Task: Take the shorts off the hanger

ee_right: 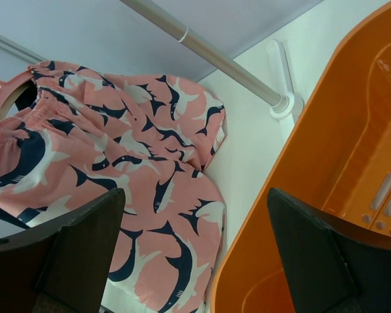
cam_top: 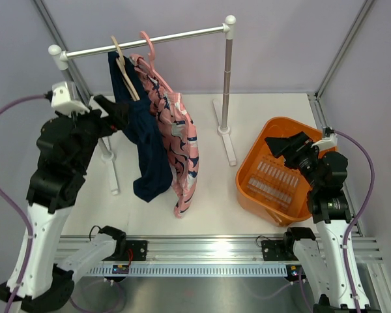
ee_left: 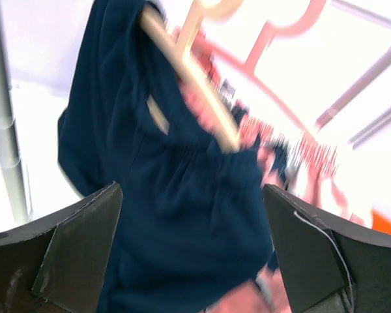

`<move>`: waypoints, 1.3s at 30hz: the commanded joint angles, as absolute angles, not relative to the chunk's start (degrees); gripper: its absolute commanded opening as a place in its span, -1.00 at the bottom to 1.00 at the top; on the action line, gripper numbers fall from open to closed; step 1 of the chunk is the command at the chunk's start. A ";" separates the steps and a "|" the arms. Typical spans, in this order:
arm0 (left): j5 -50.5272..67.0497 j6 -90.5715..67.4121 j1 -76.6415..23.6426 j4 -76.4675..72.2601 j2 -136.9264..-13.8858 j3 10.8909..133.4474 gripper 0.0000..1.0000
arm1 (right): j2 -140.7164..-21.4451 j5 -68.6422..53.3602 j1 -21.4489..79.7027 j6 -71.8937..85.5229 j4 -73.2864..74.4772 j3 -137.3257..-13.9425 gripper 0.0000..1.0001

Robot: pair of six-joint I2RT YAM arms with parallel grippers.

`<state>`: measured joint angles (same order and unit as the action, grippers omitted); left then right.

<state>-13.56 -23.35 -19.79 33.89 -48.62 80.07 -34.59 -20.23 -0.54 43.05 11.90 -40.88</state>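
Observation:
Navy shorts [cam_top: 150, 150] hang on a wooden hanger [cam_top: 125, 72] at the left of the rail. Beside them, pink shark-print shorts [cam_top: 179, 143] hang on a pink hanger [cam_top: 148, 45]. My left gripper [cam_top: 120, 112] is open at the navy shorts' left side. In the left wrist view the navy shorts [ee_left: 182, 215] fill the wide gap of that gripper [ee_left: 192, 254], under the wooden hanger [ee_left: 189, 72]; whether a finger touches the cloth is unclear. My right gripper [cam_top: 280, 145] is open and empty above the orange basket [cam_top: 274, 122]. In its wrist view it [ee_right: 195, 261] faces the pink shorts [ee_right: 130, 169].
The clothes rail [cam_top: 169, 38] stands on two uprights, the right one [cam_top: 227, 85] with a white foot on the table. The left upright [ee_left: 3, 130] is close beside my left gripper. The orange basket [ee_right: 326, 156] lies at the right, near the table's edge.

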 commanded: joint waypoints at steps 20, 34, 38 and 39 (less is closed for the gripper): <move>-31.37 -12.83 -19.78 25.75 -84.54 106.87 0.56 | -32.78 -22.41 -0.79 40.34 17.75 -51.42 0.99; -35.42 -10.81 -19.69 24.43 -86.92 105.47 -0.14 | -32.96 -22.94 -0.79 40.61 17.58 -50.36 0.99; -35.07 -10.20 -19.78 24.61 -86.92 105.99 -0.79 | -32.52 -23.03 -0.79 40.17 17.75 -50.10 0.99; -34.89 -9.85 -19.78 25.13 -87.01 106.43 -0.91 | -32.52 -23.03 -0.79 40.08 17.84 -49.84 0.99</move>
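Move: From the left hand, the wooden hanger's neck is about 18 cm ahead, 1 cm left and 2 cm lower. The rod it hangs on crosses some 19 cm straight ahead, about 3 cm above the hand. The pink hanger is about 16 cm ahead, 9 cm right and 2 cm below, and the middle of the navy shorts 14 cm ahead, 4 cm right and 20 cm below. From the right hand, the wooden neck is roughly 45 cm left, 17 cm ahead and 13 cm higher. Forward, nearly level and quickly at first, the left hand travels some 17 cm to the wooden hanger's neck under the rod, rolling its left side up and turning counter-clockwise about 20 degrees as it eases in. Staying there, it shuts its wide-open fingers around the neck, pinching it. The right hand rises 5 cm, drawing slightly back, still open. ##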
